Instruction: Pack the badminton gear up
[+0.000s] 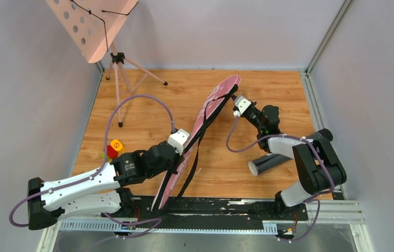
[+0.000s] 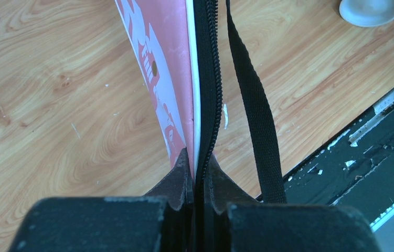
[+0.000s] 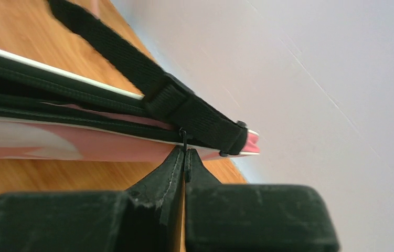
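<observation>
The long pink racket bag (image 1: 208,113) stands on its edge, running diagonally from the near table edge toward the far middle. My left gripper (image 1: 183,144) is shut on the bag's zipper edge about halfway along. In the left wrist view the left gripper (image 2: 197,157) pinches the black zipper (image 2: 210,79) and the pink panel (image 2: 158,68). My right gripper (image 1: 235,107) is at the bag's far end. In the right wrist view the right gripper (image 3: 185,153) is shut on the small black zipper pull (image 3: 184,137). A black tube (image 1: 266,164) lies on the table near the right arm.
The bag's black strap (image 1: 190,170) hangs loose toward the near edge. A pink perforated music stand (image 1: 92,23) on tripod legs stands at the far left. Small yellow and red objects (image 1: 114,148) sit by the left arm. Grey walls close in both sides.
</observation>
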Tool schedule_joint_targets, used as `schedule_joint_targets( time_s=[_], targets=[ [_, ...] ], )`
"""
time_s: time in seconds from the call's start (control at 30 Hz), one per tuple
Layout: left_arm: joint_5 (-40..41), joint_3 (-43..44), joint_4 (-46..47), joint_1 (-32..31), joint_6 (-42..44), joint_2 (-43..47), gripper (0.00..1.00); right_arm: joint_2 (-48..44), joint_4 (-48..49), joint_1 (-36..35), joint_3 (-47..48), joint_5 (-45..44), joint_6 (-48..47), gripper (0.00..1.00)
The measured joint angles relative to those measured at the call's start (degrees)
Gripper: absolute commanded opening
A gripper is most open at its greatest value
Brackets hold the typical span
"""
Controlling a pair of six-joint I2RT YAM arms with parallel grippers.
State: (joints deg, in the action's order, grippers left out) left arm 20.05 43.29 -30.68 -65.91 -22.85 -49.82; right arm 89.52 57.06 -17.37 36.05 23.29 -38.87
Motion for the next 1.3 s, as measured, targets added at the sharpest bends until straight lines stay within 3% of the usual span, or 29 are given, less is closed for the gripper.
schedule_joint_targets(
  time_s=[0.37,0.67,0.93,1.07,1.3],
  targets=[
    [0.59,0.0,3.1,0.04,0.0,-2.4,0.0,-8.55,-3.72,-5.88,-4.11,2.27,6.27,0.0],
    [1.22,1.09,6.54,1.07,0.5,-7.96,0.0,-15.08,-7.58,-16.9,-9.25,0.13,8.11,0.0],
    [-1.77,5.29,10.47,6.23,2.82,-16.85,0.03,-16.98,-7.58,-23.91,-12.7,-3.04,14.47,0.0],
    [-3.54,7.89,12.2,8.57,3.45,-21.05,0.12,-16.2,-6.64,-26.67,-13.2,-5.18,17.38,0.0],
    [-7.23,11.32,13.25,9.81,4.92,-25.79,0.46,-15.89,-2.1,-27.47,-16.06,-11.67,22.64,0.0]
  ],
)
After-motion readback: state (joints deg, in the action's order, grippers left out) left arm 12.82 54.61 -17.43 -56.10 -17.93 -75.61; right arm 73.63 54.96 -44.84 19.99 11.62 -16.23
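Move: The zip pull at the far end of the badminton bag is already pinched by the right hand. The left hand's grip on the bag edge, towards which it is drawn, lies about 28 cm back and 20 cm left of the right hand, at much the same height. The bag's near end is some 50 cm back and 33 cm left; the black tube is about 24 cm back, 32 cm right and lower. From the left hand, the zip pull is 28 cm ahead and 20 cm right, the loose strap 3 cm ahead and 5 cm right. The zip pull is drawn fast along the bag's edge by the right hand, some 20 cm back and to the left, sinking slightly late on, while that wrist tips down and swings counter-clockwise. Against it, the left hand carries the still-pinched bag forward and right, then opens its fingers about a third around the edge as the right fingers arrive just ahead of them. ##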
